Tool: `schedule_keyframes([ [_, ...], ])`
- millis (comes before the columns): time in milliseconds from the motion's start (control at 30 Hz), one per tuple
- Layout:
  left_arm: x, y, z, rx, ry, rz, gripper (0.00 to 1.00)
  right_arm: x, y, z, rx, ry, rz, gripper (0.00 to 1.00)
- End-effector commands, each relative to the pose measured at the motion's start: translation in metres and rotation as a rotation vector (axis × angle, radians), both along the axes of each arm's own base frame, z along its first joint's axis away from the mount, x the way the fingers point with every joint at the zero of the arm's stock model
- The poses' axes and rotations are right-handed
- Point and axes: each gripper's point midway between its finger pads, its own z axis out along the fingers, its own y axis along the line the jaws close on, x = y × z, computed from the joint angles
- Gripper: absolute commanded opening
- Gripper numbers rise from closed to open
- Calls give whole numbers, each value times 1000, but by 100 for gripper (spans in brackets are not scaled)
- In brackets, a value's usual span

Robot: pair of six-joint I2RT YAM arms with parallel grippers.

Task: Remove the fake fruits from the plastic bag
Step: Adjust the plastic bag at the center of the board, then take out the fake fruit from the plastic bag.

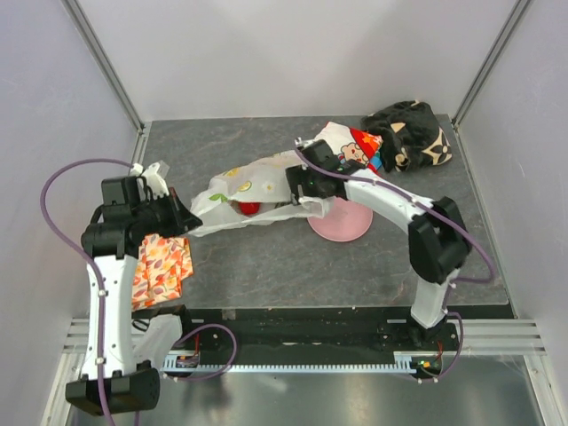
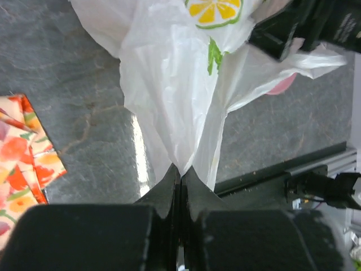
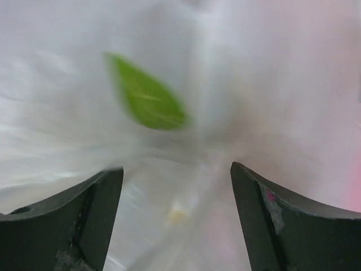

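Note:
The plastic bag (image 1: 248,191) lies stretched across the middle of the table, white and crinkly with lemon and leaf prints. A shiny red fake fruit (image 1: 249,208) shows through its film; other fruits are hidden. My left gripper (image 1: 182,217) is shut on the bag's left end, and the left wrist view shows the film (image 2: 169,84) pinched between the fingertips of that gripper (image 2: 180,169). My right gripper (image 1: 299,184) sits at the bag's right end. It (image 3: 176,169) stands open in the right wrist view, with blurred bag film (image 3: 169,73) filling the space ahead of its fingers.
A pink plate (image 1: 342,222) lies under the right arm beside the bag. An orange patterned cloth (image 1: 160,266) sits at the front left. A white cartoon cloth (image 1: 351,146) and a black cloth (image 1: 410,133) lie at the back right.

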Motion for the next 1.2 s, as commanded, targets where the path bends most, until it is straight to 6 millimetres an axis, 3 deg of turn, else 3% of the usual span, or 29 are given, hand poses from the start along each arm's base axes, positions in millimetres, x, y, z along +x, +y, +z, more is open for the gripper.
schedule_keyframes([
  [0,-29,-22,-5,-86,12,-115,2,-38,-30,18,-26,-8,35,84],
  [67,-28,-29,-12,-137,15,-134,2,-37,-19,28,-4,-69,93,81],
  [200,-21,-47,-6,-263,10,-210,2,-44,27,61,46,-182,296,77],
  [333,-5,-46,-4,-261,9,-219,2,-60,62,94,122,-246,488,68],
  [367,-1,-44,-3,-246,4,-211,1,-67,73,103,140,-274,563,61],
  [467,8,-41,-1,-237,1,-204,1,-83,94,105,164,-279,665,53],
  [533,14,-41,1,-240,-4,-204,2,-87,103,102,164,-278,695,53],
  [633,17,-40,2,-241,-3,-203,2,-94,116,115,199,-298,730,53],
  [800,16,-40,0,-239,2,-201,2,-94,133,154,249,-419,770,55],
  [900,13,-41,1,-236,-8,-211,2,-84,141,146,226,-423,770,52],
  [933,11,-41,1,-232,-10,-211,1,-79,146,132,214,-398,762,49],
  [1000,7,-38,-2,-213,-7,-203,2,-73,156,127,223,-388,749,45],
  [1033,5,-38,-4,-212,1,-203,2,-66,161,109,208,-359,731,42],
  [1067,3,-39,-4,-210,2,-206,2,-61,168,110,222,-349,703,40],
  [1167,1,-39,-5,-215,12,-198,1,-54,180,85,218,-304,683,35],
])
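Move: The left part of the plastic bag's upper rim, by the printed green leaf, lies about 17 cm to the right hand's left, some 4 cm nearer the base and 6 cm higher. The red fruit in the bag is about 12 cm left of that hand, level with it and 7 cm below; the pink plate is 12 cm to its right, 10 cm below. From the left hand, the leaf part is roughly 12 cm ahead, 5 cm right and 8 cm lower. The bag's corner stays pinched in the left hand, which dips back and down, shifts about 4 cm right and returns forward, rolling slightly. After a brief further swing right, the right hand leaves the bag's right side and sweeps left, up and back to the leaf-printed part, ending with a short forward reach. It turns some 40 degrees counter-clockwise as its wide fingers close to under half; a grip can't be seen. ##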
